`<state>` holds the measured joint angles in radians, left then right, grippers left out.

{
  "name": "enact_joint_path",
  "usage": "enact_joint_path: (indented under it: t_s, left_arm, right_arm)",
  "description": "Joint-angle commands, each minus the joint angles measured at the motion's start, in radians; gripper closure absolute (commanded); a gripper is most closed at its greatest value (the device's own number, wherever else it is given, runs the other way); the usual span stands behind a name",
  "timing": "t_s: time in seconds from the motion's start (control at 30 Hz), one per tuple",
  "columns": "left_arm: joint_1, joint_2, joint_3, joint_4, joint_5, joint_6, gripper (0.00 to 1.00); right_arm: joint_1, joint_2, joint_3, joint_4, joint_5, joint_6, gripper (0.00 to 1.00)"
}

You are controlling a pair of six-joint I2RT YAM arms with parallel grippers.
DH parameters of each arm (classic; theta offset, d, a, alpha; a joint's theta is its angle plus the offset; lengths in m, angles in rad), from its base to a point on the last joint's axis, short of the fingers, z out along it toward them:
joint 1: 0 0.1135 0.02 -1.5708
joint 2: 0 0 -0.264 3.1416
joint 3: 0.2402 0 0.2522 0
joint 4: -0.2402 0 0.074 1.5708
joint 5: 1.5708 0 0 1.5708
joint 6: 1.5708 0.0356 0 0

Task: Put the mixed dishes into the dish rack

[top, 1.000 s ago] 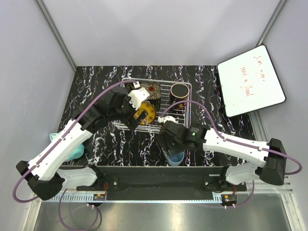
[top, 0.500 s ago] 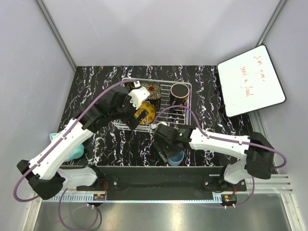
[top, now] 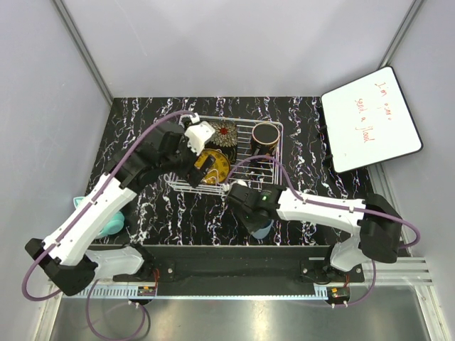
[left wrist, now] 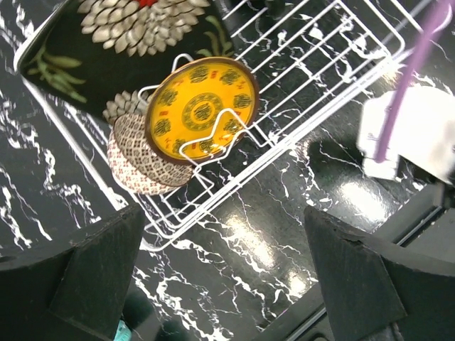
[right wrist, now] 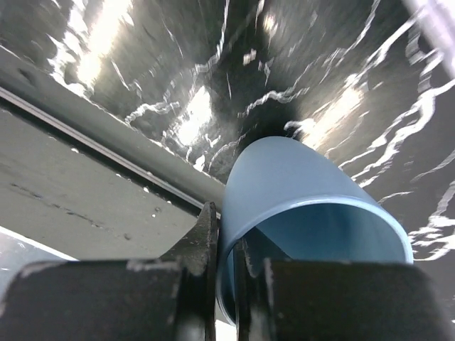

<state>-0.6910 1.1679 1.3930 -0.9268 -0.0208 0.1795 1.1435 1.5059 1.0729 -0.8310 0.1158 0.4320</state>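
Observation:
The dish rack stands at the table's middle back. It holds the dark floral plate, the yellow plate upright between tines, a beige patterned bowl and the dark mug. My left gripper is open and empty, hovering over the rack's front left corner. My right gripper is shut on the wall of the light blue cup, one finger inside and one outside. The cup sits near the table's front edge, mostly hidden under the right arm.
A white board with red writing leans at the right. A teal object lies at the table's left edge, partly under the left arm. The table's front rail runs close beside the cup.
My left gripper has drawn back to the left off the yellow plate, which stays in the rack. My right gripper has shifted left and down onto the cup.

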Motion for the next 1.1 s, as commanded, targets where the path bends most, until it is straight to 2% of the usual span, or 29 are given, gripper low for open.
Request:
enact_joint_path:
  t_s: [0.0,0.1,0.13,0.2,0.3,0.33,0.37,0.43,0.47,0.5,0.57,0.73,0.93,1.07]
  left_arm:
    - [0.06,0.001,0.089,0.013,0.087,-0.058,0.01]
    - [0.111,0.05,0.182,-0.053,0.194,-0.083,0.01]
    - [0.16,0.067,0.207,-0.078,0.29,-0.087,0.01]
    - [0.197,0.093,0.244,-0.113,0.323,-0.1,0.03]
    - [0.25,0.066,0.221,-0.077,0.35,-0.127,0.04]
    - [0.267,0.058,0.221,-0.067,0.381,-0.138,0.03]
    - [0.283,0.044,0.227,-0.057,0.398,-0.149,0.03]
    - [0.347,0.044,0.27,-0.049,0.485,-0.176,0.02]
    - [0.372,0.053,0.293,-0.047,0.522,-0.21,0.02]
    - [0.418,0.062,0.319,-0.049,0.56,-0.239,0.02]
    - [0.445,0.099,0.397,-0.047,0.657,-0.267,0.03]
    - [0.472,0.189,0.498,-0.017,0.774,-0.356,0.03]
    - [0.527,0.222,0.477,0.019,0.884,-0.397,0.04]
    - [0.558,0.23,0.466,0.068,0.995,-0.466,0.05]
  right_arm:
    - [0.001,-0.053,0.194,-0.06,0.105,-0.079,1.0]
    - [-0.014,-0.053,0.362,-0.082,0.101,-0.136,1.0]
    - [-0.025,-0.053,0.446,-0.083,0.091,-0.16,1.0]
    - [-0.045,-0.041,0.578,-0.092,0.084,-0.164,1.0]
    - [-0.108,-0.059,0.676,-0.045,-0.008,-0.144,1.0]
    - [-0.128,-0.087,0.659,0.008,-0.048,-0.124,1.0]
    - [-0.166,-0.17,0.619,0.171,-0.112,-0.109,1.0]
    - [-0.218,-0.272,0.423,0.376,-0.177,-0.023,1.0]
    - [-0.255,-0.361,0.348,0.591,-0.226,-0.001,1.0]
    - [-0.261,-0.398,0.206,0.693,-0.225,0.019,1.0]
    - [-0.283,-0.431,0.129,0.878,-0.243,0.069,1.0]
    - [-0.3,-0.333,0.119,1.054,-0.349,0.129,1.0]
    - [-0.39,-0.237,0.114,1.286,-0.525,0.324,1.0]
    - [-0.433,-0.199,0.104,1.398,-0.579,0.434,1.0]
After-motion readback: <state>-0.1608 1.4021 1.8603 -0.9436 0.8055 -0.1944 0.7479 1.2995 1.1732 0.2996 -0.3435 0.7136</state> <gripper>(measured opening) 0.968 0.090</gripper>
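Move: The right hand already pinches the blue cup's rim; the rack it is carried to centres about 24 cm ahead and 8 cm left. In it, the yellow plate is some 19 cm ahead and 11 cm left, the brown mug roughly 28 cm ahead and 4 cm right. From the open left hand, the cup lies about 11 cm back, 19 cm right and 22 cm below, the yellow plate 6 cm ahead, 5 cm right and 19 cm below. Right hand carries the cup 33 cm up and forward-left, tipping it sideways, towards the rising open left hand. ##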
